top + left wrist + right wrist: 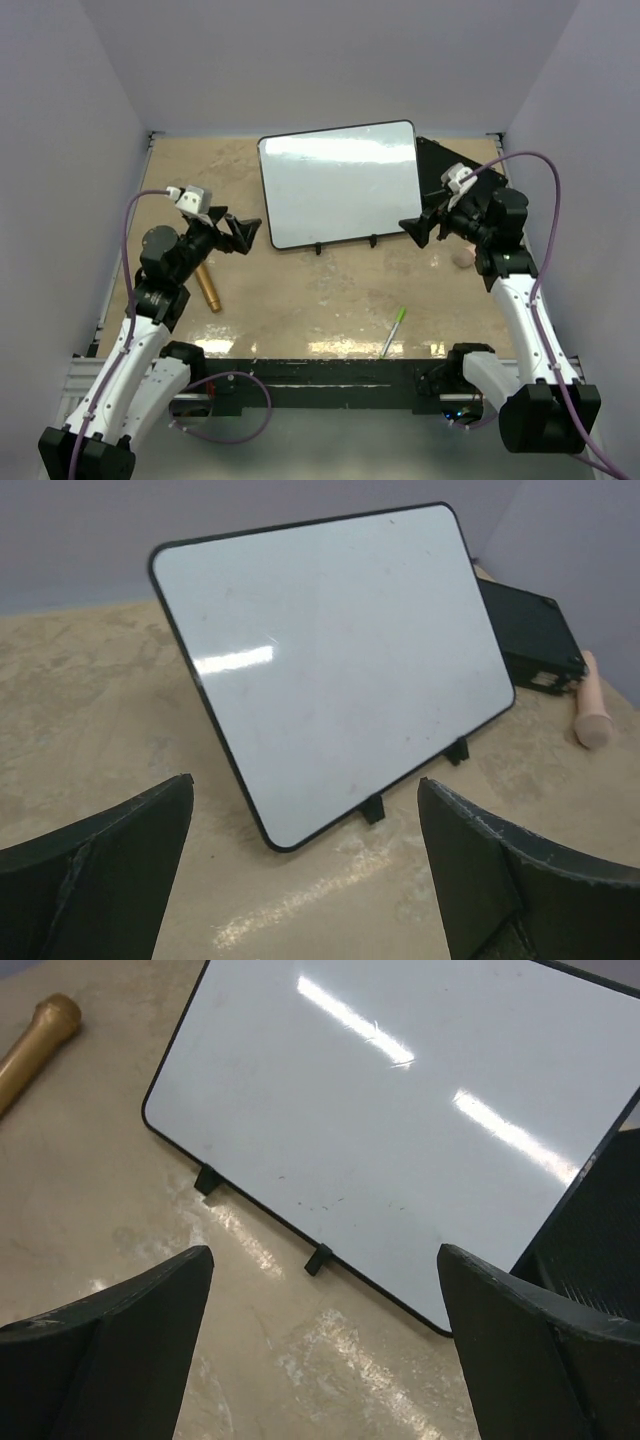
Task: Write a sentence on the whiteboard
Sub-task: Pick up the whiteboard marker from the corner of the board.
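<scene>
The whiteboard [340, 185] stands tilted back on two small black feet at the middle of the table, its glossy face blank apart from faint specks. It fills about a quarter of the left wrist view [330, 660] and just under half of the right wrist view [400, 1110]. My left gripper [245, 233] hovers open just off the board's lower left corner, nothing between its fingers [305, 780]. At the lower right corner my right gripper [415, 228] is likewise open and empty [325, 1250]. A white pen with a green cap [393, 332] lies on the table near the front edge, apart from both grippers.
A thick black box [450, 165] lies behind the whiteboard's right side [530, 635]. A gold cylinder [208, 288] rests on the table under the left arm [35, 1045]. A pinkish object [462, 258] lies by the right arm [592, 705]. Walls close in three sides.
</scene>
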`<state>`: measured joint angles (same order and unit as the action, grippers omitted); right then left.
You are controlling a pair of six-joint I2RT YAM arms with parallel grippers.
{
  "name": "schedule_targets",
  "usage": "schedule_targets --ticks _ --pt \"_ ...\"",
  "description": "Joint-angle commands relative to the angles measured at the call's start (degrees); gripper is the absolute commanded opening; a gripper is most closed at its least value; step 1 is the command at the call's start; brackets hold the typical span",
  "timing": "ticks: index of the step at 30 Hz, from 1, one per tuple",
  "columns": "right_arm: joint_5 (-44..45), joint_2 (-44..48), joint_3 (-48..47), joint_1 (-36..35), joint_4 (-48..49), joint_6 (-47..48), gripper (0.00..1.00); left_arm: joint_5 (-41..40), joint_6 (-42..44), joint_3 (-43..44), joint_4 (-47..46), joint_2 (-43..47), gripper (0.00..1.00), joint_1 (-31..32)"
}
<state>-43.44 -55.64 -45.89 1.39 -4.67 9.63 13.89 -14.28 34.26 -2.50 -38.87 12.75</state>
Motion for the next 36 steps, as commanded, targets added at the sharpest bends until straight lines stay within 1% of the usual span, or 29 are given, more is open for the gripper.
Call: schedule_targets --ticks 1,3,4,5,6,7,8,9,10,11,12,13,14,15,16,17,18,19,20,21,23,24,25,30,36 --pt "-5.0 2.6 1.2 -0.2 -4.9 13.0 0.99 14.7 -4.3 1.2 -4.0 -2.4 0.98 1.7" --pt "-4.4 1.8 1.4 -0.2 -6.4 13.7 0.99 15.5 -6.5 3.4 -1.5 -4.8 0.98 5.1" --pt "-4.4 0.9 0.8 -0.2 -7.5 15.7 0.99 14.9 -7.0 4.2 -0.4 -5.7 0.97 7.0" --pt "-4.8 0.1 -0.6 -0.2 -10.2 16.6 0.99 13.5 -7.7 4.9 1.6 -6.5 0.97 11.8" --pt "-4.9 -1.7 -1.4 -0.3 -11.4 17.3 0.99 11.7 -9.0 6.0 2.3 -8.0 0.95 15.0" --pt "-4.9 -2.5 -2.1 -0.2 -12.4 18.2 0.99 6.6 -9.4 6.5 2.4 -8.9 0.95 18.7" --pt "-4.2 -3.1 -3.3 -0.2 -13.9 18.5 0.99 3.3 -9.9 7.0 4.9 -10.1 0.94 26.8" --pt "-3.3 -3.5 -3.8 -0.2 -14.5 18.8 0.99 -0.2 -11.2 8.0 5.3 -12.9 0.92 30.9" --pt "-2.2 -3.6 -4.3 -0.2 -15.1 19.4 0.99 -6.5 -12.1 8.4 5.4 -14.7 0.89 34.8" --pt "-1.0 -3.4 -4.5 -0.2 -14.8 18.7 0.99 -9.7 -13.1 8.9 5.2 -16.7 0.86 41.5" --pt "1.7 -3.0 -4.5 -0.2 -14.1 17.5 0.99 -13.0 -15.7 10.4 5.1 -21.5 0.83 44.7" --pt "3.3 -2.3 -4.4 -0.2 -13.1 15.1 0.98 -18.0 -16.4 11.5 5.3 -24.3 0.83 47.5" --pt "5.0 -1.9 -4.4 -0.2 -12.0 14.4 0.99 -20.4 -17.4 13.3 6.9 -27.3 0.82 52.2" --pt "7.5 -1.6 -4.4 -0.2 -11.4 13.5 0.99 -22.9 -20.1 17.2 8.2 -33.5 0.82 54.2" --pt "8.6 -1.2 -4.4 -0.2 -11.1 12.5 0.99 -26.7 -21.3 19.2 9.3 -36.5 0.83 55.8" --pt "9.5 -0.6 -4.4 -0.1 -10.4 12.0 0.99 -27.8 -22.4 21.3 11.2 -39.3 0.82 58.2" --pt "10.4 -0.4 -4.4 -0.2 -10.1 11.6 0.99 -29.5 -24.4 25.0 11.8 -44.4 0.82 59.3" --pt "11.9 -0.2 -4.4 -0.1 -9.9 11.0 0.99 -31.8 -25.0 27.0 12.8 -46.8 0.82 60.1" --pt "12.2 0.2 -4.5 -0.1 -9.7 10.8 0.99 -32.4 -25.6 29.1 14.8 -49.2 0.83 61.5" --pt "12.7 0.2 -4.5 0.1 -9.6 10.5 0.99 -34.6 -26.9 33.3 16.2 -53.6 0.82 62.0" --pt "13.6 0.4 -4.6 0.1 -9.4 10.1 0.99 -36.0 -27.7 37.4 19.8 -57.7 0.82 63.2" --pt "13.9 0.4 -4.6 0.2 -9.4 9.9 0.99 -36.5 -27.9 40.4 20.5 -61.3 0.81 63.4" --pt "14.2 0.4 -4.6 0.3 -9.4 9.6 0.99 -36.5 -28.0 41.8 21.0 -62.8 0.80 63.5" --pt "15.0 0.3 -5.1 0.5 -9.8 9.4 0.99 -35.8 -27.0 46.7 21.1 -69.9 0.64 63.7" --pt "14.2 0.1 -5.3 0.5 -10.2 9.4 0.99 -34.1 -24.7 52.4 22.5 -76.2 0.56 63.7"
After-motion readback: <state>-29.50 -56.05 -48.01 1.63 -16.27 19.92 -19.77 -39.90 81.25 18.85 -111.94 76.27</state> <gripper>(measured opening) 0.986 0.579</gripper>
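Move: The marker, lying near the table's front edge, is about 35 cm to the left hand's right, 13 cm back towards the bases and some 26 cm below it. The whiteboard's middle is about 24 cm ahead of that hand, 22 cm to its right and 19 cm below, while the golden rod lies 15 cm to its left, 2 cm ahead and 25 cm below. From the right hand the marker is roughly 16 cm back, 3 cm left and 26 cm below. The empty left hand sweeps some 36 cm right, clear of the whiteboard's near edge, drawing back about 13 cm early and sinking about 20 cm, mostly later, to come in over the marker with its fingers tipping down to about 45 degrees and narrowing from wide open to a little over half, one either side of the marker in its own view but still short of it. The right hand, open and empty, first dips about 5 cm, then shifts some 4 cm to its right and rises a couple of centimetres, rolling its left side down about 10 degrees and turning slightly clockwise. ##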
